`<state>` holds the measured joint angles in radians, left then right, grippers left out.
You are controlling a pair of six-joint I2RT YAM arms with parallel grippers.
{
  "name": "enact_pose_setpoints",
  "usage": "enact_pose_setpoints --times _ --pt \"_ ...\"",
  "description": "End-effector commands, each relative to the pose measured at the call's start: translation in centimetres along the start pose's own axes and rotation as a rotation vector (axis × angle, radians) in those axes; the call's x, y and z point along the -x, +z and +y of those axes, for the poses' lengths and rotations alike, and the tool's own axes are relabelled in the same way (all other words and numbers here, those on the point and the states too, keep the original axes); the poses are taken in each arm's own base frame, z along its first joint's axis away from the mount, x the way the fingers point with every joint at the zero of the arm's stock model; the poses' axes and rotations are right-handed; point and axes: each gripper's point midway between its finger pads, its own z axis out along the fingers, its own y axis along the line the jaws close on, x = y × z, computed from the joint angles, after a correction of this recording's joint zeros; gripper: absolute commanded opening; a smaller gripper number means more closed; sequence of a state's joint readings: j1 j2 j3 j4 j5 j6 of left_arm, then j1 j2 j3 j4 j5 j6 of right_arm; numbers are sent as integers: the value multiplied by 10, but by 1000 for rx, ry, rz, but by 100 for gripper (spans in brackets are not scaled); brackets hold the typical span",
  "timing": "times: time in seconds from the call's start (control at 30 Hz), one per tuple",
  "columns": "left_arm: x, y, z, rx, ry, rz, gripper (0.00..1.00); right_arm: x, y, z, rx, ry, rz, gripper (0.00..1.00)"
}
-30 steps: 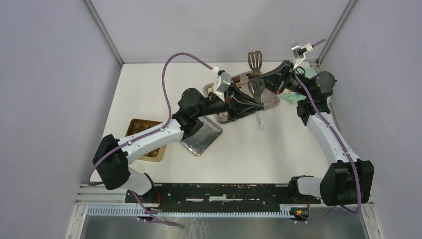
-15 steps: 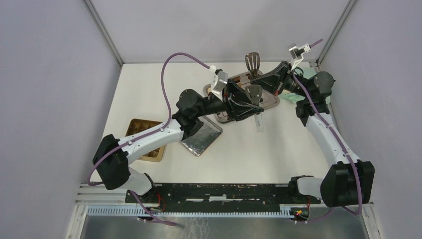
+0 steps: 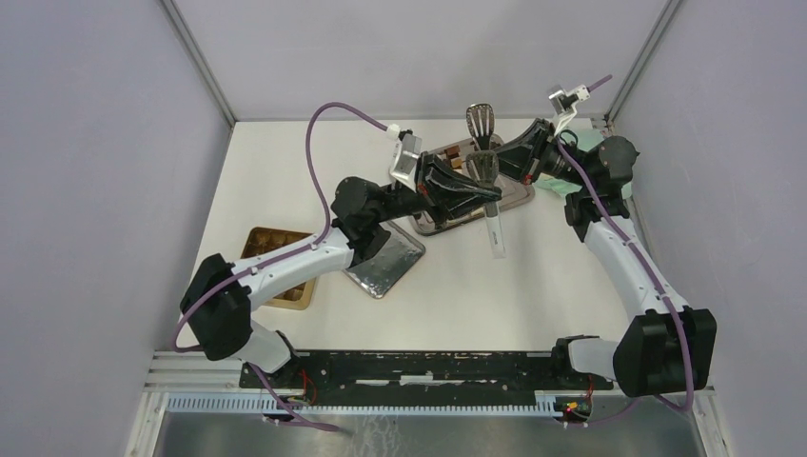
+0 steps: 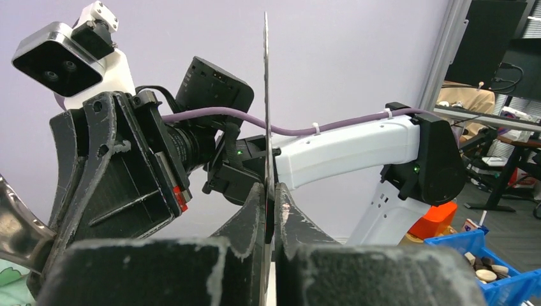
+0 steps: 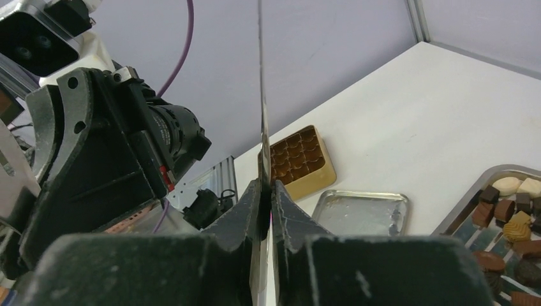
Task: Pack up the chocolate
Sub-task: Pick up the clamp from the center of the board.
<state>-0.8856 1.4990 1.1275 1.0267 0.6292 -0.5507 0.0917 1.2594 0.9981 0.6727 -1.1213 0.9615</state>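
The chocolate (image 5: 507,213), small dark, light brown and cream pieces, lies in a silver tray (image 3: 522,194) at the back of the table; some pieces (image 3: 455,152) show beside the arms. The long silver tongs (image 3: 494,227) hang over that tray with their slotted heads spread apart. My left gripper (image 3: 487,194) is shut on one thin tong blade (image 4: 265,95), seen edge-on between its fingers. My right gripper (image 5: 266,185) is shut on a tong blade (image 5: 260,95) too. The two grippers face each other closely.
A gold gridded tin (image 3: 277,268) sits at the left, partly under my left arm, and also shows in the right wrist view (image 5: 298,159). A flat silver lid (image 3: 385,263) lies beside it. Something pale green (image 3: 569,183) lies under my right arm.
My left gripper's jaws, open around the tong blade before, have shut on it. The left wrist has tilted up and the tongs have shifted slightly left.
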Motion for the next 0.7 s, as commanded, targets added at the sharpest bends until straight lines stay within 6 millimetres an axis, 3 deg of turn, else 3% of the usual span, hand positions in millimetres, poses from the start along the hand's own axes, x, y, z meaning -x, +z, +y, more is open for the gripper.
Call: enact_pose_setpoints --times 0.0,0.17,0.37,0.53,0.67 --pt "3 -4 1 16 -22 -30 2 16 0 24 45 -131 -27 21" --pt "10 -16 4 16 -15 -61 2 11 -1 23 45 -159 -10 61" --pt "22 -40 13 57 14 -80 2 0 -5 21 33 -206 33 97" --pt "38 -58 19 97 49 -95 2 -18 -13 28 75 -271 91 98" --pt "46 -65 22 123 67 -98 2 -38 -21 46 156 -337 139 98"
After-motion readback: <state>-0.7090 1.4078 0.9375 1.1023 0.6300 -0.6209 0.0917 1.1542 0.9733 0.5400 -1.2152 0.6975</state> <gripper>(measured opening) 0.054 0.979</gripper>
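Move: The clamp is already pinched in both my hands, its middle within a few centimetres of my right fingertips. From my left hand, the tray of chocolates lies about 25 cm ahead, straight in front and some 43 cm below. The empty silver tray is roughly 7 cm ahead and 20 cm to the left, just as far down. From my right hand the chocolate tray is about 14 cm ahead, level sideways and 38 cm lower. I open my right fingers wide and let go of the clamp, then ease that hand back about 3 cm with a slight roll. My left hand keeps its pinch and draws the clamp away from the right hand, first dipping about 4 cm while starting forward, then sweeping forward and left some 5 cm each way, over towards the chocolate tray. ##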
